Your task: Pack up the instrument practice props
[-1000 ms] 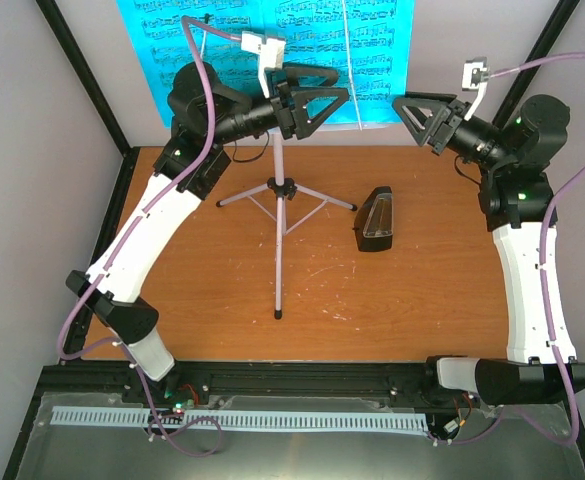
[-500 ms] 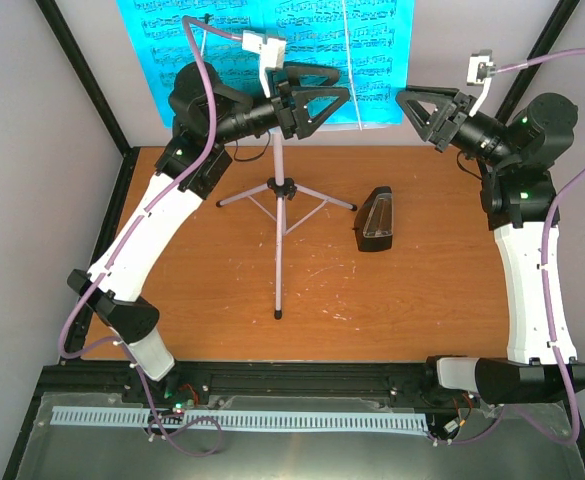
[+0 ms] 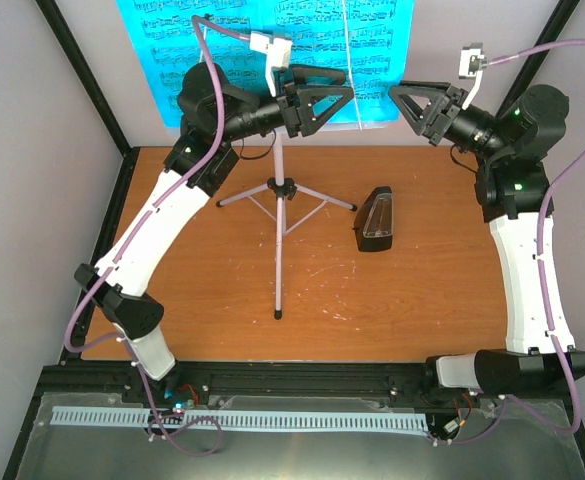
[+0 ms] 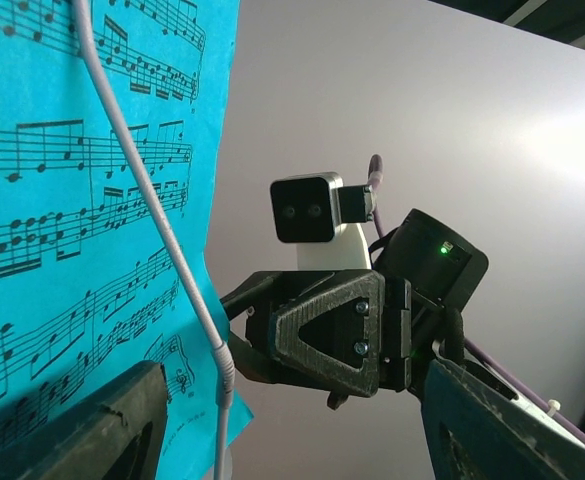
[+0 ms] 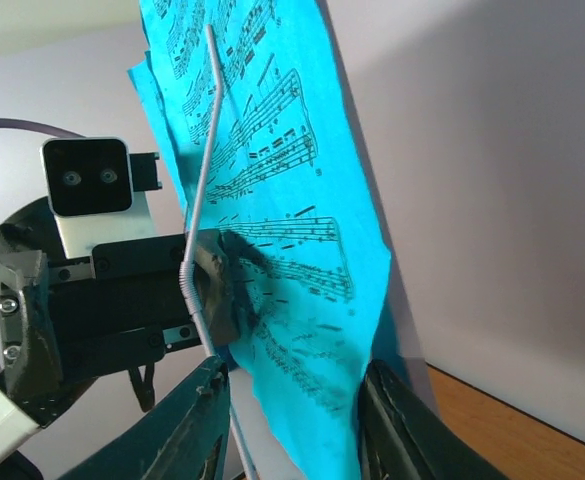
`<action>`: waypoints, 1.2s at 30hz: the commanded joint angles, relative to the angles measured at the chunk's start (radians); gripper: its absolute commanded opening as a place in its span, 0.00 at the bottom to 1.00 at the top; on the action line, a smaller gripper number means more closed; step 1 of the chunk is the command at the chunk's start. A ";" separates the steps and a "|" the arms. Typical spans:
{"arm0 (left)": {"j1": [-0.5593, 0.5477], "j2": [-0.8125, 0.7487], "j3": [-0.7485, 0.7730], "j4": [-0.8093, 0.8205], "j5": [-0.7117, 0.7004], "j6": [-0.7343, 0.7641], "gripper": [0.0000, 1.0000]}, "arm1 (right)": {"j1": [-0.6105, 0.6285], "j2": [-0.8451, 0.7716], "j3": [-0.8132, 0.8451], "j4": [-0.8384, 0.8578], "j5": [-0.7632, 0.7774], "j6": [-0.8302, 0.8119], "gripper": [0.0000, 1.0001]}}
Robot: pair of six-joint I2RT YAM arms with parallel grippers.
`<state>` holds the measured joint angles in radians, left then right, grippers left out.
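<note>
The white tripod music stand stands mid-table, and cyan sheet-music pages cover its desk at the back. A small black metronome sits on the table to its right. My left gripper is raised at the pages' lower right part. It is open, its fingers straddling the page edge and the stand's wire page holder. My right gripper faces it from the right. It is open, with the pages' lower corner between its jaws and a gap on one side only.
Grey walls close in the back and both sides. Black frame posts run up the rear corners. A slotted white cable duct lies along the near edge by the arm bases. The stand's legs spread over the table's middle.
My right gripper has barely moved at the pages' right edge, and its jaws have narrowed. My left gripper has shifted slightly right and closed a little.
</note>
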<state>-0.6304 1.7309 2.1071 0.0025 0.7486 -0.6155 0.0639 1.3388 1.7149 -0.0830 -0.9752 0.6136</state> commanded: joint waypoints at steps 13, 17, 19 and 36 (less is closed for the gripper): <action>-0.028 0.045 0.096 0.047 0.018 -0.033 0.58 | 0.013 -0.012 0.018 -0.019 0.036 -0.014 0.30; -0.031 0.051 0.105 0.049 0.014 -0.033 0.53 | 0.020 -0.005 0.020 0.016 0.026 0.006 0.25; -0.031 0.055 0.110 0.057 0.008 -0.038 0.49 | 0.026 0.001 0.022 0.025 0.025 0.011 0.24; -0.032 0.085 0.143 0.070 -0.016 -0.040 0.08 | 0.063 0.091 0.157 0.039 0.049 0.017 0.08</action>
<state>-0.6472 1.8183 2.1986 0.0299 0.7280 -0.6624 0.1173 1.4258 1.8339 -0.0624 -0.9432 0.6281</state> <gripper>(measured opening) 0.125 0.124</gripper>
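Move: The thin grey clip rod crosses the front of the blue music sheet about 2 cm ahead of the left hand and 2 cm to its right, roughly level with it and already between the open fingers. The sheet's free right edge stands about 9 cm to that hand's right and 1 cm ahead. From the right hand, this edge is about 2 cm left, 1 cm ahead and 1 cm up; the rod is some 8 cm left and 1 cm ahead. Ease the left gripper about 2 cm rightward and forward onto the clip rod, closing its wide-open fingers until they pinch the rod near its joint. Meanwhile keep the right gripper beside the sheet's right edge, dipping slightly, then rising about 2 cm while going left and a little forward, and narrow its half-open fingers nearly shut on that edge. ##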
